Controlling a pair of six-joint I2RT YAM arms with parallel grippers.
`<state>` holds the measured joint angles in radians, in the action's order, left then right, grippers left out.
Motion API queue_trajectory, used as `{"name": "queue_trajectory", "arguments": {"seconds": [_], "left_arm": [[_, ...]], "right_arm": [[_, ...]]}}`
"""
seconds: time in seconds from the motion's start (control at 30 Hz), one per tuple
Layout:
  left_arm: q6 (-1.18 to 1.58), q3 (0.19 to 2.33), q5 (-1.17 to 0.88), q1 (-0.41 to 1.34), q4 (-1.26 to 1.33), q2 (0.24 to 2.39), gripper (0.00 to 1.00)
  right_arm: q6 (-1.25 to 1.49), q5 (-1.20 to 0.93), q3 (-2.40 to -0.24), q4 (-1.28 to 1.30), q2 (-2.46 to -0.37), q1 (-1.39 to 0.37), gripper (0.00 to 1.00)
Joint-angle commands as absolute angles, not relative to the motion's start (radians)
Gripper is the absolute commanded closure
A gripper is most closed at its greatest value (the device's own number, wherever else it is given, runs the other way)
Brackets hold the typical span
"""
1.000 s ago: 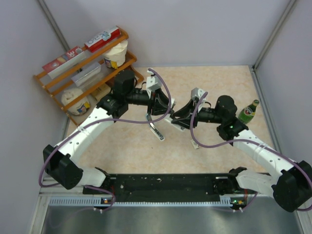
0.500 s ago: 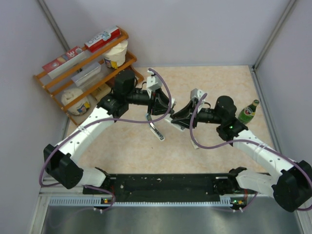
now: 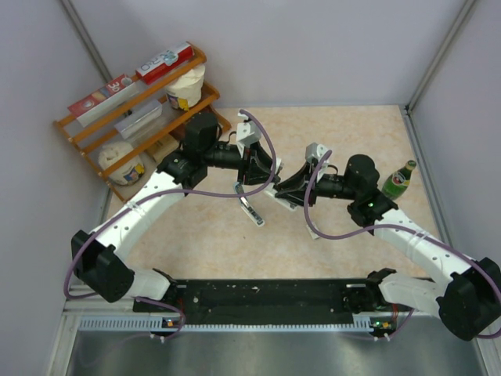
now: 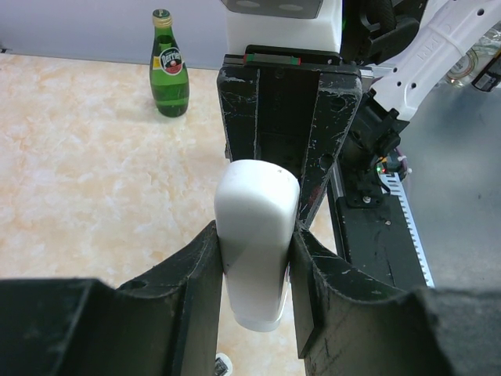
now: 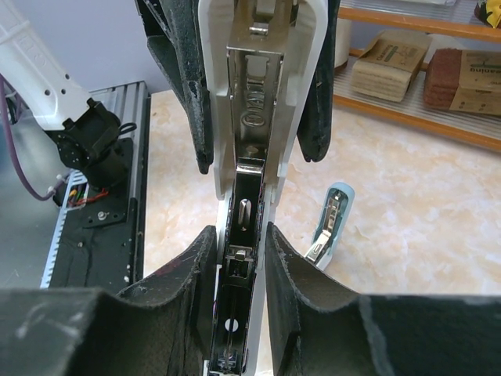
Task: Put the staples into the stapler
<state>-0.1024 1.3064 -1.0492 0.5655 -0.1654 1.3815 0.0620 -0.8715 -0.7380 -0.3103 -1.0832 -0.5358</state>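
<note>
A white stapler (image 5: 254,102) hangs in the air between both grippers, swung open with its metal magazine (image 5: 244,211) showing. My left gripper (image 4: 254,266) is shut on its rounded white end (image 4: 257,235). My right gripper (image 5: 237,258) is closed against the sides of the magazine end. In the top view the left gripper (image 3: 257,171) and right gripper (image 3: 288,188) face each other mid-table. The staples (image 4: 222,366), a tiny whitish piece with a dark mark, lie on the table in front of the right gripper.
A second, light-blue stapler (image 3: 250,210) lies open on the table just below the grippers (image 5: 329,227). A green bottle (image 3: 398,180) stands at the right. A wooden shelf (image 3: 141,117) with boxes and tubs fills the back-left corner.
The right fingers have drawn in onto the stapler's sides. Both arms have stayed almost in place.
</note>
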Motion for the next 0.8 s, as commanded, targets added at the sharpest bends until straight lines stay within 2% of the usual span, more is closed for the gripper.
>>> {"name": "queue_trajectory", "arguments": {"seconds": [0.0,0.1,0.2,0.4,0.53,0.6,0.63,0.77], "left_arm": [[-0.104,1.316,-1.052,0.571,-0.109,1.374,0.87],[-0.112,1.321,-1.046,0.569,-0.12,1.371,0.76],[-0.12,1.327,-1.035,0.568,-0.132,1.37,0.55],[-0.123,1.328,-1.029,0.568,-0.138,1.371,0.32],[-0.124,1.328,-1.028,0.566,-0.14,1.368,0.22],[-0.124,1.328,-1.028,0.565,-0.141,1.368,0.13],[-0.121,1.327,-1.023,0.563,-0.14,1.365,0.02],[-0.118,1.328,-1.012,0.554,-0.14,1.359,0.01]], "right_arm": [[0.046,-0.888,-0.732,-0.356,-1.072,-0.549,0.78],[0.043,-0.882,-0.732,-0.354,-1.071,-0.549,0.78],[0.041,-0.876,-0.732,-0.351,-1.066,-0.548,0.79],[0.037,-0.867,-0.732,-0.348,-1.065,-0.548,0.79],[0.037,-0.867,-0.733,-0.344,-1.065,-0.548,0.8],[0.035,-0.864,-0.733,-0.344,-1.065,-0.548,0.8],[0.034,-0.858,-0.733,-0.342,-1.065,-0.548,0.8],[0.02,-0.835,-0.735,-0.33,-1.065,-0.548,0.8]]}}
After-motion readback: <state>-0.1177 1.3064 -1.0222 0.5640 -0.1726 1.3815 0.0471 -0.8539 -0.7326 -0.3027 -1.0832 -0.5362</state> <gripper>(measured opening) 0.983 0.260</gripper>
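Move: The raised lid of the white stapler is right between the left hand's fingers. From the right hand, which pinches the stapler's base, the lid lies some 3 cm to the left, 1 cm ahead and 5 cm up. On the table, about 27 cm below the left hand, the open blue stapler lies 6 cm ahead and 8 cm left, and the small staples pack 13 cm right and 2 cm back. Staying almost in place, with barely half a centimetre of forward drift, the left hand spreads its fingers from under half open to nearly full width, one going forward and the other back, and lets go of both sides of the white stapler's lid. The right hand keeps its pinch on the base and holds the stapler up. ##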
